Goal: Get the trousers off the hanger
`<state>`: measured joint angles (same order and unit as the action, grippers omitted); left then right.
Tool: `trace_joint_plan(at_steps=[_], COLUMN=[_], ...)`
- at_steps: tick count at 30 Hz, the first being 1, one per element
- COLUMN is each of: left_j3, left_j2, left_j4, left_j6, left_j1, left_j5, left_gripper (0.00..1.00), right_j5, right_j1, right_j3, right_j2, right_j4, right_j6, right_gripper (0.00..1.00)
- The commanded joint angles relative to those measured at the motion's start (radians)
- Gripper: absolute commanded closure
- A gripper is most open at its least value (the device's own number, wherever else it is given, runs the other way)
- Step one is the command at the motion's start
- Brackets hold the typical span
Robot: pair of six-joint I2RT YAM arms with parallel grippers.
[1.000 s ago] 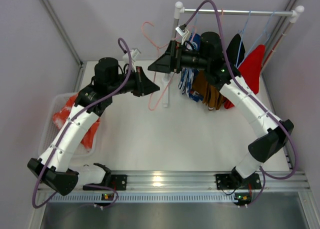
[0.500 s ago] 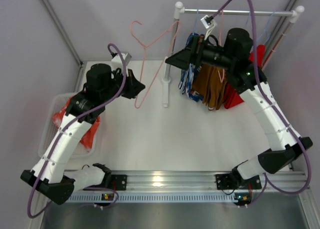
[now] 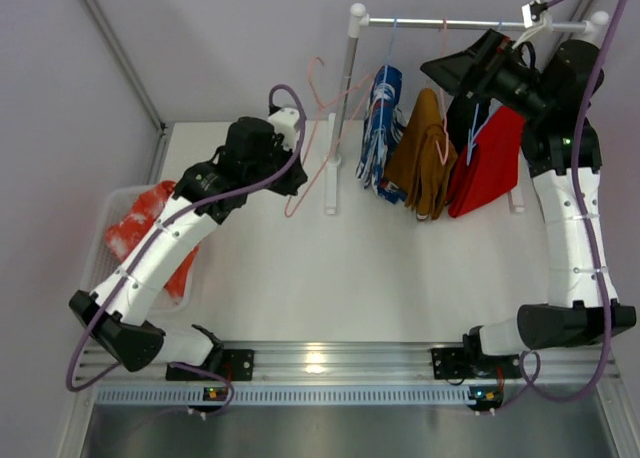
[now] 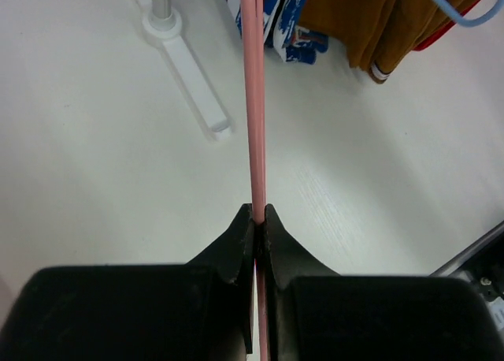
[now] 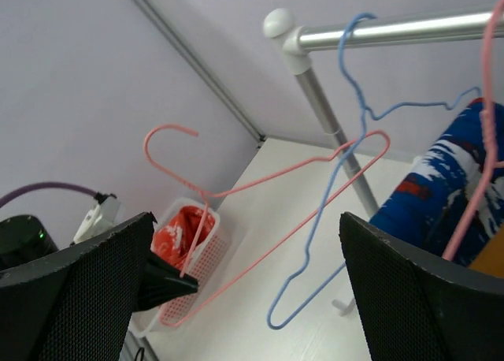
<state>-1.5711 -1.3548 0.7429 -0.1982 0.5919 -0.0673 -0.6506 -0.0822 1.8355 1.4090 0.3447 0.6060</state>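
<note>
The pink hanger (image 3: 322, 143) hangs bare in the air left of the rack, tilted, its hook uppermost. My left gripper (image 3: 296, 181) is shut on its lower wire; in the left wrist view the hanger (image 4: 253, 101) runs straight up from the closed jaws of the left gripper (image 4: 258, 212). The orange-red speckled trousers (image 3: 150, 228) lie in the white basket (image 3: 112, 203) at the far left, apart from the hanger. My right gripper (image 3: 455, 68) is open and empty, high up by the right part of the rail. Its wrist view shows the hanger (image 5: 276, 180) and the trousers (image 5: 179, 227) far off.
A clothes rack stands at the back, with a rail (image 3: 470, 23) and a post (image 3: 345, 98). A blue patterned garment (image 3: 382, 128), brown trousers (image 3: 425, 163) and a plain red garment (image 3: 490, 163) hang from it. A light blue hanger (image 5: 346, 140) near the post holds the blue patterned garment.
My right arm has swung up and to the right, away from the hanger to the rail's right end. My left gripper stays shut on the hanger, which has shifted slightly toward the rack.
</note>
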Motion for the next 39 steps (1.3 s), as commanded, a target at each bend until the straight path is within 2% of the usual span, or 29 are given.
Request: trace_joint_plan(at_steps=[1,2,3,8,21,39], left_j3=[-0.091,-0.115,-0.139,-0.297,-0.621,-0.736], left_j2=[-0.013,-0.051,-0.070,-0.200,-0.503,-0.656], left_j4=[0.010,0.016,0.024,0.016,0.032,-0.131], left_j6=[0.023,0.026,0.031,0.080,0.135,0.249], left_j1=[0.086,0.109,0.130,0.212,0.206,0.146], left_j5=[0.196,0.316,0.361,0.509,0.630,0.606], left_gripper=[1.00,1.00,1.00,1.00,1.00,1.00], right_j5=[-0.040,-0.044,-0.046,-0.053,-0.076,-0.100], right_j1=[0.085,0.117,0.140,0.177,0.217,0.252], right_j3=[0.054,0.048,0.044,0.008,-0.081,-0.182], right_j2=[-0.033,-0.036,-0.038,-0.059,-0.117,-0.154], right_j4=[-0.021,-0.024,-0.032,-0.055,-0.085,-0.130], right_j6=[0.049,0.055,0.067,0.081,0.106,0.136], right_gripper=[0.01,0.01,0.01,0.01,0.01,0.01])
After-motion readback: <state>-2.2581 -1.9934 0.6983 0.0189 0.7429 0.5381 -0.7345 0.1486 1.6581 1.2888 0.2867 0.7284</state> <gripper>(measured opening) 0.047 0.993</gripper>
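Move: The empty pink hanger is still pinched in the left hand. The left end of the rail, where its hook is headed, lies about 19 cm ahead of that hand, 9 cm to its right and some 24 cm above. The blue patterned trousers hang roughly 18 cm ahead and 17 cm right, about level in height; the brown trousers are 14 cm ahead and 25 cm right. From the right hand, that rail end is some 12 cm ahead, 17 cm left and slightly higher. The empty hanger is carried forward about 15 cm and some 6 cm right towards the left end of the rail, rising a little early on, while the left wrist rolls its left side up, tips its fingers upward and turns counter-clockwise, some 30 degrees in all; its fingers stay shut on the wire. The open, empty right hand draws off about 7 cm to the right, mostly early, then sinks slightly. ##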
